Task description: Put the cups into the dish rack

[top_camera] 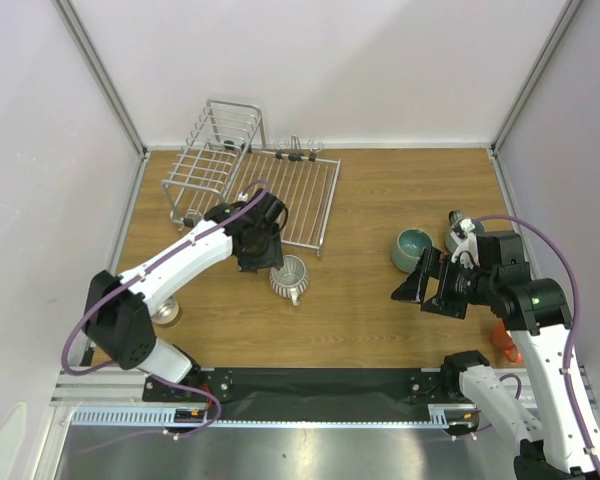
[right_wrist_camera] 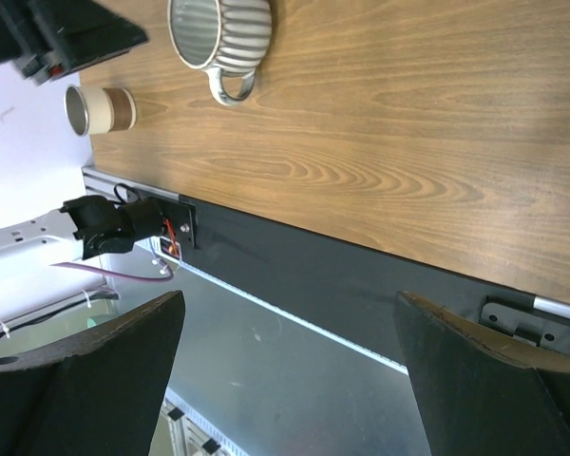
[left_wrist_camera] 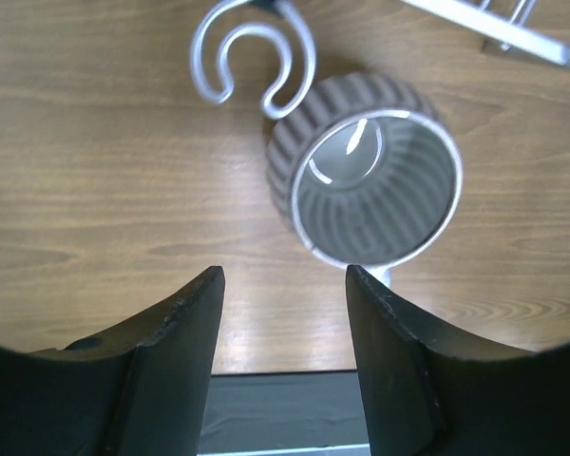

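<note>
A ribbed grey-white cup [top_camera: 290, 278] stands upright on the wooden table just in front of the dish rack [top_camera: 250, 180]. In the left wrist view this ribbed cup [left_wrist_camera: 375, 180] lies ahead of the fingertips, to the right. My left gripper [top_camera: 263, 258] [left_wrist_camera: 283, 285] hangs beside it, jaws apart with only bare table between them. My right gripper [top_camera: 427, 292] [right_wrist_camera: 285, 313] is wide open and holds nothing, next to a teal cup [top_camera: 412, 250]. A cream-beige cup [top_camera: 166, 313] [right_wrist_camera: 100, 109] stands near the left arm's base. The right wrist view also shows the ribbed cup [right_wrist_camera: 218, 38].
An orange-red cup [top_camera: 507, 343] peeks out behind the right arm, and a greyish cup [top_camera: 458, 222] sits partly hidden beyond it. A wire hook of the rack [left_wrist_camera: 252, 57] lies close to the ribbed cup. A black strip [top_camera: 310, 385] runs along the table's near edge.
</note>
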Robot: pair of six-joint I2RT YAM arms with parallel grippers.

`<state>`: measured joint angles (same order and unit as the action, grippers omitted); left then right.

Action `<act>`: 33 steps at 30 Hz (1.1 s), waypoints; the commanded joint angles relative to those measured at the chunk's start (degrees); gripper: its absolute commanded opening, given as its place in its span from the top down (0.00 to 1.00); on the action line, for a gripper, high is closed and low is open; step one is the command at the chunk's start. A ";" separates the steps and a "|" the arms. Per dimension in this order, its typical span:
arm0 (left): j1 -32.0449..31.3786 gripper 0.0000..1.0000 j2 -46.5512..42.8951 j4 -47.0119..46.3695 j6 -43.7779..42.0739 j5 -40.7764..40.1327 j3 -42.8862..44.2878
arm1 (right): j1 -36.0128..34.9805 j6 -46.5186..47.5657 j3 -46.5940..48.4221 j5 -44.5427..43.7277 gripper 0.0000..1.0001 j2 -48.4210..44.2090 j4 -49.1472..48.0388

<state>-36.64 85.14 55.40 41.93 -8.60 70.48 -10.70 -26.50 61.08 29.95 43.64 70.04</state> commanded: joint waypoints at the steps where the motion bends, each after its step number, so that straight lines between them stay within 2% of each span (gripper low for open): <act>1: -0.53 0.41 2.39 -3.10 -2.64 1.04 3.52 | -0.20 -0.74 0.44 0.46 0.00 -1.18 0.01; 9: -0.53 0.49 9.33 -5.04 -3.61 1.40 4.67 | -0.20 -1.27 1.06 0.19 0.00 -2.15 0.45; 18: -0.53 0.53 12.41 -5.47 -4.05 1.57 3.62 | -0.20 -1.27 0.97 -0.51 0.00 -2.86 1.06; 21: -0.53 0.62 13.56 -6.35 -4.23 2.18 3.26 | -0.29 -1.27 1.06 -0.69 0.00 -2.59 0.89; 29: -0.45 0.73 13.91 -7.32 -5.02 3.32 2.91 | -0.20 -0.75 0.71 -0.34 0.00 -1.89 0.36; 32: -0.53 0.85 13.38 -7.76 -5.19 4.38 2.65 | -0.20 -0.57 0.53 -0.25 0.00 -1.89 0.18; 33: -0.45 0.93 12.86 -7.50 -5.19 4.56 2.56 | -0.20 -0.57 0.62 -0.25 0.01 -1.89 0.27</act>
<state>-36.69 99.09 50.59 37.28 -6.76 72.62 -10.72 -27.35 61.08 29.41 41.65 71.00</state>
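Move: The ribbed cup stands about 5 cm to the right of my left hand and 2 cm farther out, its middle some 9 cm below. The rack's nearest curled hook is roughly 6 cm straight ahead of that hand and 10 cm down; the middle of the flat rack grid lies about 18 cm ahead and 3 cm right. From my right hand the ribbed cup is some 26 cm left, 13 cm ahead and 19 cm down. I sink my left hand about 6 cm to the ribbed cup's left rim, first easing some 2 cm forward and 2 cm right on the way down. My fingers, half open and pointing mostly down, straddle the rim wall, one inside the cup and one outside, and close until they pinch it. ##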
